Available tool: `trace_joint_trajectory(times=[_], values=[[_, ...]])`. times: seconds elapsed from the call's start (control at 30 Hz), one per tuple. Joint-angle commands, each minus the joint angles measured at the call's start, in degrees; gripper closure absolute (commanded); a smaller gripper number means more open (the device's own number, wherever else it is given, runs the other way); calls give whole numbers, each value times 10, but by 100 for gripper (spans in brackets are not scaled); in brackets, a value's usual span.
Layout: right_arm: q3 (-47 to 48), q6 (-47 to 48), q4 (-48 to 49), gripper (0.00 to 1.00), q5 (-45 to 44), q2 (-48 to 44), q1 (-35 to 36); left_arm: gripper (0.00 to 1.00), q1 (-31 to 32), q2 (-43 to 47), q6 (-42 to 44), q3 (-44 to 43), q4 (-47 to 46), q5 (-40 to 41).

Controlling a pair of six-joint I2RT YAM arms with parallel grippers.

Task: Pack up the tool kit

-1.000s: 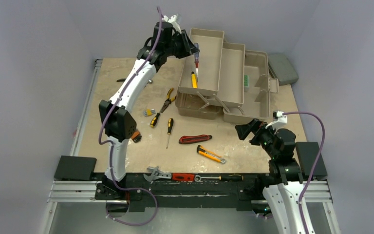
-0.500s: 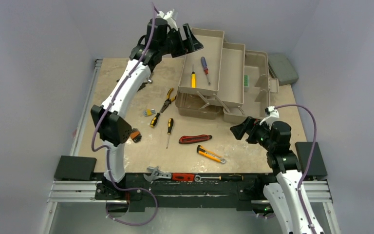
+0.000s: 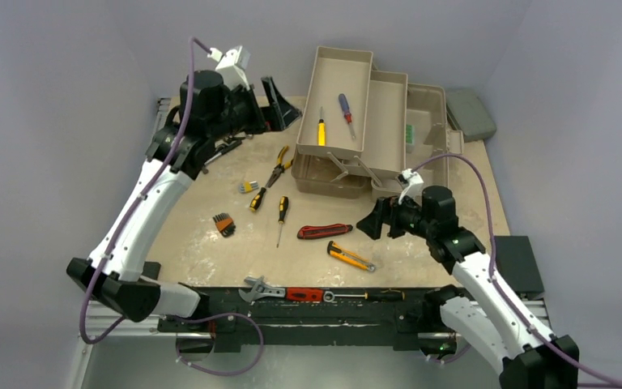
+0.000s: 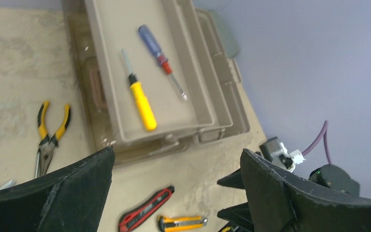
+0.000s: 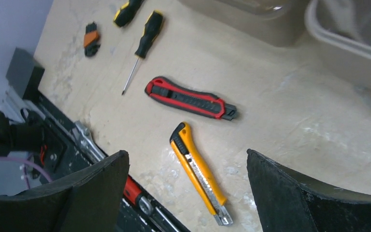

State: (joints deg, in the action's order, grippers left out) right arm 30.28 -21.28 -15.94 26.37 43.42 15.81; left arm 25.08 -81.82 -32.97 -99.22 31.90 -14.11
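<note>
The beige toolbox (image 3: 425,134) stands open at the back, its trays folded out. A yellow screwdriver (image 3: 321,130) and a blue-handled screwdriver (image 3: 345,107) lie in the top tray (image 4: 111,58). My left gripper (image 3: 283,108) hangs open and empty, left of that tray. On the table lie pliers (image 3: 278,170), a black-and-yellow screwdriver (image 3: 281,215), a red utility knife (image 3: 324,231) and a yellow utility knife (image 3: 350,256). My right gripper (image 3: 369,220) is open above the table, and in its wrist view the yellow knife (image 5: 200,174) sits between the open jaws (image 5: 185,153), untouched.
A small orange-and-black tool (image 3: 223,223) and a small yellow-grey part (image 3: 249,187) lie left of centre. A flat grey case (image 3: 470,113) sits at the back right. A red-handled wrench and a black-handled screwdriver rest along the black front rail.
My left gripper opened and let the blue screwdriver drop into the top tray, then drew back to the left. My right arm moved left over the table to the knives.
</note>
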Motion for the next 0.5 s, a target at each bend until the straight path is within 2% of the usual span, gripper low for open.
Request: trace_joint_trajectory(times=[0.0, 0.17, 0.23, 0.47], values=[[34, 38, 4, 10, -59, 58, 88, 2, -1, 78, -5, 142, -18, 35], [59, 37, -11, 9, -195, 162, 238, 2, -1, 190, -32, 325, -74, 76], [70, 34, -14, 9, -218, 182, 279, 2, -1, 228, -35, 377, -75, 97], [100, 21, -38, 8, -310, 281, 367, 0, -2, 340, -24, 542, -66, 156]])
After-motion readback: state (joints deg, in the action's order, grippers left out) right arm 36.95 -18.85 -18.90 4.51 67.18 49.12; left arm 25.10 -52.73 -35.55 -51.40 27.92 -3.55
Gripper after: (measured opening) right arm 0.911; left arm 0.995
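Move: The yellow cutter lies roughly 14 cm below the right hand, about 4 cm back and 4 cm left; the red cutter is some 3 cm ahead and 11 cm left of that hand. For the left hand, high beside the top tray, the black-yellow screwdriver lies some 39 cm down, about 5 cm back and 4 cm left; the long-nose pliers are about 11 cm ahead and 5 cm left, the brown-banded key set 6 cm back and 18 cm left. Down and left, about 8 cm each, and some 5 cm back, the open right hand closes in on the yellow cutter, its left side rolling down and its fingers swinging left and steeper. The left hand, wide open and empty, comes away from the tray, dropping nearly 20 cm while drawing back and to the left towards the screwdriver, tipping slightly down. ##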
